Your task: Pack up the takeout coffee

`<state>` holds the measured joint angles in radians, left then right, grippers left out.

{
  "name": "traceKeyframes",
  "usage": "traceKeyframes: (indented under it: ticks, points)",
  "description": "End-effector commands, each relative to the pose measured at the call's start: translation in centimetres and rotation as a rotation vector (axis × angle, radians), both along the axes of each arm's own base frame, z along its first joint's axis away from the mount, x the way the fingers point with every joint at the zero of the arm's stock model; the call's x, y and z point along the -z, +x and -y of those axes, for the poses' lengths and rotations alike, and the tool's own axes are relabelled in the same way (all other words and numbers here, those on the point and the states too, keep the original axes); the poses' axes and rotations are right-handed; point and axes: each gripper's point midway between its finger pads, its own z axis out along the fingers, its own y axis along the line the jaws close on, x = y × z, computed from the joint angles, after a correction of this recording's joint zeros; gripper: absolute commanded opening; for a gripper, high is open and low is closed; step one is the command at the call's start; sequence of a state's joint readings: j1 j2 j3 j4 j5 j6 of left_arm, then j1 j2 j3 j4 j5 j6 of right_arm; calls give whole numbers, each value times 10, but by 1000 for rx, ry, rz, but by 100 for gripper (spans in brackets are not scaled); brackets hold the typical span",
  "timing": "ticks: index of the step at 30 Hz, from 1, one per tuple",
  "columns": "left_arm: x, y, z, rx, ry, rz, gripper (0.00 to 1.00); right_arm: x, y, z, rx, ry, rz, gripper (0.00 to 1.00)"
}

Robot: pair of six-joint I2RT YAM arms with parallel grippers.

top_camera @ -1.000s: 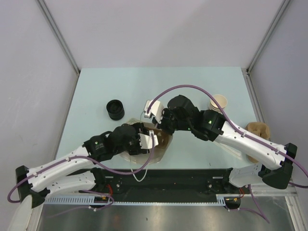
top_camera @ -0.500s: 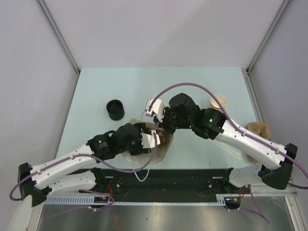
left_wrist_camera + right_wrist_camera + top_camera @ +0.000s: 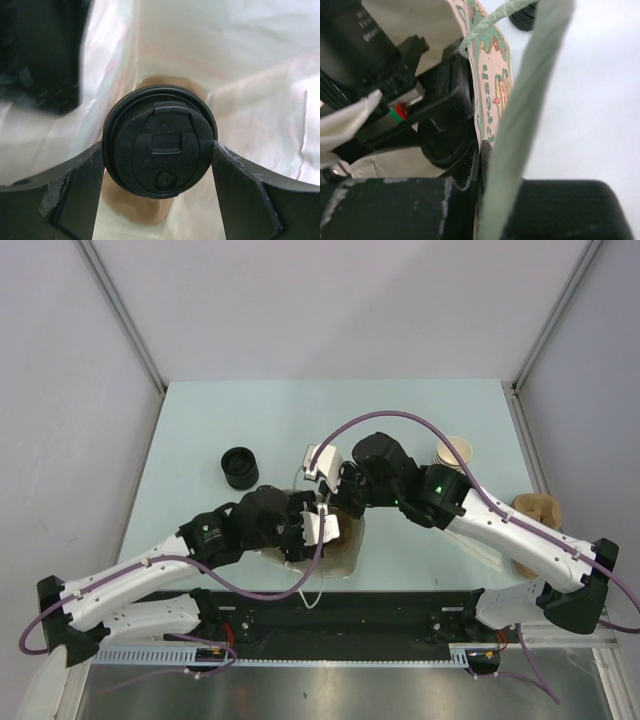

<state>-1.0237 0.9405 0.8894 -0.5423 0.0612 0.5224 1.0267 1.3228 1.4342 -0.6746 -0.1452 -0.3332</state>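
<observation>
The takeout coffee [image 3: 160, 141], a tan cup under a round black lid, hangs inside the paper bag [image 3: 240, 60]. My left gripper [image 3: 159, 146] holds it, one finger pressed against each side of the lid. In the top view the left gripper [image 3: 328, 532] reaches into the brown bag [image 3: 348, 552] and the cup is hidden. My right gripper [image 3: 481, 160] is shut on the printed edge of the bag [image 3: 492, 75], beside its green handle [image 3: 530, 100]. From above, the right gripper [image 3: 336, 504] sits at the bag's far rim.
A low black stack of lids [image 3: 239, 467] stands left of the bag. A stack of lidless tan cups [image 3: 452, 455] stands at the right behind the right arm. A brown moulded carrier [image 3: 537, 512] lies at the table's right edge.
My left arm has pushed rightward, carrying the cup across the bag and slightly up. The bag's mouth has shifted slightly right. The right gripper keeps its hold on the rim.
</observation>
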Motion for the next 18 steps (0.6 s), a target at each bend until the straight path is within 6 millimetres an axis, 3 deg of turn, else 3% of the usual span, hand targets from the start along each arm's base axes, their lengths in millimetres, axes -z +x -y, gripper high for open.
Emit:
traceKeyframes:
  ticks: [1, 6, 18]
  points:
    - [-7, -6, 31, 64, -109, -38, 0, -16, 1, -6, -11, 64, 17, 0]
    - [14, -1, 38, 46, -91, -48, 0, -17, 0, -7, -21, 68, 14, 0]
    - [64, 0, 24, 15, 54, -98, 0, -11, 4, -11, -36, 67, -9, 0]
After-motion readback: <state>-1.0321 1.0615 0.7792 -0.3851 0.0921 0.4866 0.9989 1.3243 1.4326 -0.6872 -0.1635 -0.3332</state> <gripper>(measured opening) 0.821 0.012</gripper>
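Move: The empty cup holder well that my held coffee cup is going to, down in the bag, lies some 13 cm below my left hand, about 4 cm to its right and 2 cm ahead. The bag rim pinched by my right fingers is roughly 4 cm ahead of my left hand, 2 cm right and 9 cm up; the lid stack stands about 15 cm ahead and 17 cm left, low on the table. From my right hand, that well is some 22 cm down, 2 cm back and 1 cm right. Keeping my grip around the lidded coffee cup, I shift my left hand about 2 cm to the right, then sink it steadily between the bag's walls towards the cup holder, some 5 cm down in all, the wrist tipping only slightly. My right fingers stay shut on the bag rim and hold it nearly still. ##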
